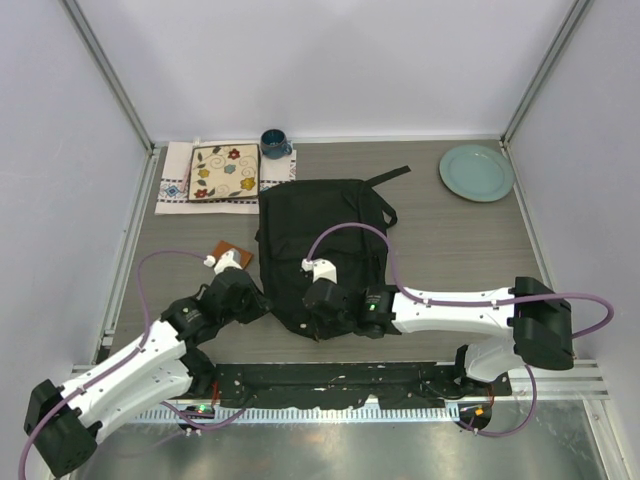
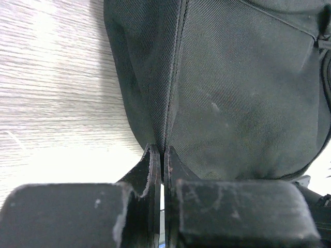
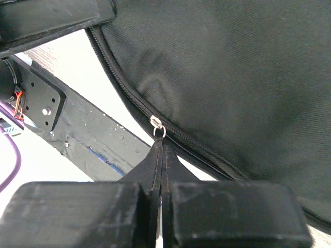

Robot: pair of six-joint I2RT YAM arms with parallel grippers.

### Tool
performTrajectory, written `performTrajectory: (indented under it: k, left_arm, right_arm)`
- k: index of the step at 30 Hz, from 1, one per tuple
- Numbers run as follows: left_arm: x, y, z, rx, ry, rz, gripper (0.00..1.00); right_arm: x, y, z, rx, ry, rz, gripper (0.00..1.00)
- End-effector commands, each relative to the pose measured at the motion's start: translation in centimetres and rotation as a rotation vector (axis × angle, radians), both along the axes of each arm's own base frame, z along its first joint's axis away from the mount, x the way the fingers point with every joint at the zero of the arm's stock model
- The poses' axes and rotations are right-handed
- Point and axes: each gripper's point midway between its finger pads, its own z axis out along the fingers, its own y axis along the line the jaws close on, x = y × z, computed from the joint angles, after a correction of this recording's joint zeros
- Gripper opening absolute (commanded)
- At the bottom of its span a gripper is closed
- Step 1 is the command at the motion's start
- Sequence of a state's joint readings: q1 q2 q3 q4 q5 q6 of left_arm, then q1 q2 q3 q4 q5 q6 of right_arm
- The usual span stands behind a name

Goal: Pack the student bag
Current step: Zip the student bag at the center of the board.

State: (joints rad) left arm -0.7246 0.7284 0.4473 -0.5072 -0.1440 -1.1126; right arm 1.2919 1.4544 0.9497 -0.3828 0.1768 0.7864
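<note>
The student bag (image 1: pixel 325 250), a large black fabric backpack, lies flat in the middle of the table with a strap (image 1: pixel 388 177) trailing toward the back. My left gripper (image 1: pixel 262 302) is at the bag's near left edge. In the left wrist view its tips (image 2: pixel 163 155) are shut on a raised seam of the bag (image 2: pixel 232 93). My right gripper (image 1: pixel 318 320) is at the bag's near edge. In the right wrist view it (image 3: pixel 161 147) is shut on the black pull tab hanging from the silver zip slider (image 3: pixel 156 124); the zip (image 3: pixel 124 88) is only partly closed.
A small brown booklet (image 1: pixel 232 254) lies left of the bag by the left wrist. At the back left a floral-patterned square (image 1: pixel 225 172) rests on a white cloth (image 1: pixel 172 190), next to a blue mug (image 1: pixel 274 144). A pale green plate (image 1: pixel 476 172) sits back right.
</note>
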Motion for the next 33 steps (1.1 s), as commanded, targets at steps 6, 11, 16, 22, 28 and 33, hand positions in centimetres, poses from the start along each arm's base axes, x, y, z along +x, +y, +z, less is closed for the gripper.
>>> performTrajectory:
  k: [6,11,16,22,28,33]
  left_arm:
    - [0.9,5.3,1.7,0.240,-0.082,0.046,0.00]
    - [1.1,6.0,2.0,0.257,-0.072,0.046,0.00]
    - [1.0,6.1,1.6,0.266,-0.049,0.050,0.01]
    - [0.3,3.9,2.7,0.086,-0.037,0.066,0.71]
    - [-1.6,2.6,1.9,-0.095,0.026,0.101,0.87]
    - [-3.1,1.9,1.3,-0.207,0.082,0.140,0.88]
  right_arm:
    - [1.2,-3.6,0.1,-0.111,-0.055,-0.019,0.00]
    - [1.8,-5.0,-0.2,-0.149,-0.066,-0.030,0.00]
    - [2.0,-5.7,0.4,-0.131,-0.069,-0.042,0.00]
    - [1.1,-4.7,0.6,-0.066,-0.029,-0.008,0.00]
    - [1.2,-4.1,0.8,-0.031,-0.028,-0.011,0.00]
    - [1.2,-4.1,0.5,-0.038,-0.023,-0.011,0.00]
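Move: At the bag's near edge, the right fingers already hold the zip slider, just below them. The bag's lower right corner, where the zip bends outward, is roughly 4 cm ahead and 11 cm to the right; the bag's middle is about 16 cm ahead. The left fingers already pinch the bag's lower left edge; the slider lies some 6 cm back and 10 cm to their right, the brown wallet about 10 cm ahead and 7 cm left. Drawing the slider rightward along the bag's near edge, the right hand travels about 4.5 cm towards the lower right corner, edging slightly forward and keeping its hold. Against it the left hand tugs the bag's edge about 4.5 cm to the left, rolling some 10 degrees; then its fingers open wide, let the fabric go, and it eases back about 2 cm and slightly right. ##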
